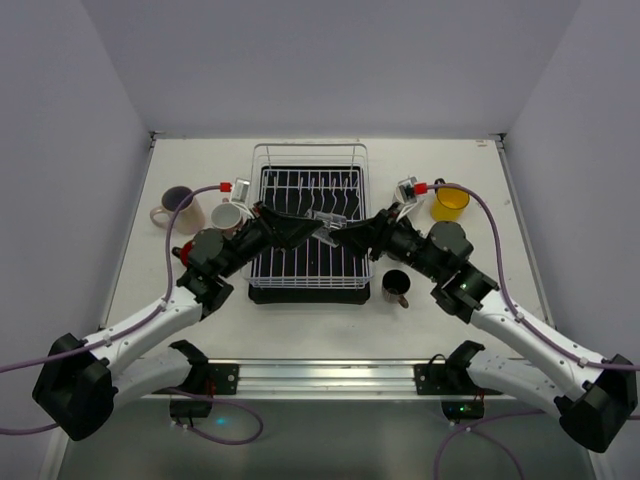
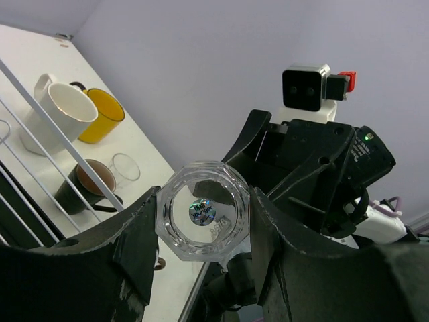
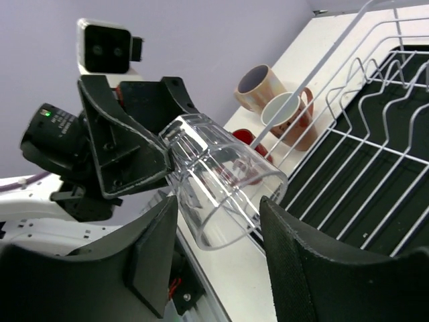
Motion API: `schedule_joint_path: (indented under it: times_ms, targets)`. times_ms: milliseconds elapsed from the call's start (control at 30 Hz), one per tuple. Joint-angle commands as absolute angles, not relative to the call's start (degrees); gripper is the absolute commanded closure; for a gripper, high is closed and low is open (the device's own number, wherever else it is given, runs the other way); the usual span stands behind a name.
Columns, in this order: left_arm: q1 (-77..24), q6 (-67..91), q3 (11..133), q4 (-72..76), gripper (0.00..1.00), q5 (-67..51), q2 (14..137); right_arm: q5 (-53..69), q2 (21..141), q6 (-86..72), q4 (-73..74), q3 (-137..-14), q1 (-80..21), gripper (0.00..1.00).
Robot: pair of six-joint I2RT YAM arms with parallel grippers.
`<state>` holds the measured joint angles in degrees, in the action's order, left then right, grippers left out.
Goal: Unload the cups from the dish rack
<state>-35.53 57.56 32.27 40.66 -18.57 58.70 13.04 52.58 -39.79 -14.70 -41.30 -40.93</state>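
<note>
A clear glass (image 1: pixel 330 218) hangs on its side above the dish rack (image 1: pixel 309 147), between both arms. My left gripper (image 2: pixel 204 225) is shut on the glass's thick octagonal base (image 2: pixel 201 245). My right gripper (image 3: pixel 218 215) stands open around the mouth end of the same glass (image 3: pixel 221 181), with a small gap showing at each finger. The rack's white wires and black tray show no cups inside. On the table stand a beige mug (image 1: pixel 178 207), a white mug (image 1: pixel 228 218), a yellow cup (image 1: pixel 449 201) and a dark cup (image 1: pixel 396 286).
Right of the rack, the left wrist view shows another white mug (image 2: pixel 57 111), the yellow cup (image 2: pixel 102 115), the dark cup (image 2: pixel 90 184) and a small clear glass (image 2: pixel 125 168). A red cup (image 3: pixel 244 137) sits left of the rack. Walls enclose the table on three sides.
</note>
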Motion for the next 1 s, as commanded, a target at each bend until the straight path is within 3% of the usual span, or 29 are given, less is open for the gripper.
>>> schedule_joint_path:
  times_ms: [0,67,200,233,333,367,500,700,833,967]
  targets:
    - [-35.5,61.5,30.9,51.3,0.81,-19.9,59.8,16.3,53.5,-41.7,-20.6,-43.9,-41.0,0.46]
    - [-35.6,62.0,30.7,52.6,0.81,-20.5,60.9,17.7,54.2,-42.2,-22.3,-44.1,-41.0,0.55]
    - [-35.7,62.1,29.8,53.9,0.8,-20.1,61.3,20.5,57.0,-44.5,-25.5,-44.6,-41.0,0.58]
    - [-35.8,62.0,29.7,53.5,0.79,-20.0,61.1,20.7,57.9,-44.8,-26.5,-44.5,-41.0,0.65]
    - [-35.7,61.2,29.7,50.6,0.59,-18.8,59.3,19.6,57.1,-46.0,-26.6,-43.7,-41.0,0.95]
    - [-35.7,59.5,29.9,49.1,0.39,-18.0,58.4,19.0,56.5,-45.8,-25.9,-43.4,-41.0,1.0]
    - [-35.7,52.8,32.8,37.2,0.03,-13.7,53.3,15.6,53.0,-41.8,-16.5,-45.1,-41.0,1.0]
    - [-35.6,38.4,42.3,9.6,0.0,-7.7,44.5,1.9,47.0,-33.8,9.5,-50.4,-40.0,1.0]
    - [-35.6,27.7,45.9,-5.4,0.0,-6.6,39.8,-4.7,45.1,-31.1,27.9,-52.6,-30.5,1.0]
    - [-35.7,18.7,46.0,-17.0,0.0,-2.7,34.9,-9.3,47.0,-26.3,37.0,-53.8,-20.8,1.0]
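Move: The glass is still between my left fingers, its middle some 2 cm ahead and 2 cm right of that hand point, with my right fingertips about 5 cm to the right. From my right hand, the glass's middle lies about 3 cm left and 2 cm ahead. On the table about 26 cm below that hand, a dark cup stands 13 cm right and 2 cm back, a brown cup 14 cm right and 6 cm ahead, and a white mug 15 cm right and 15 cm ahead. While my left hand holds the glass nearly still, I ease my right hand some 2 cm left onto its open end and shut the fingers, pinching the wall at the rim. Then I open my left fingers wide and withdraw about 8 cm left, rising a little; my right hand carries the glass roughly 15 cm right, then also forward and down towards the brown cup, turning about 30 degrees clockwise. ##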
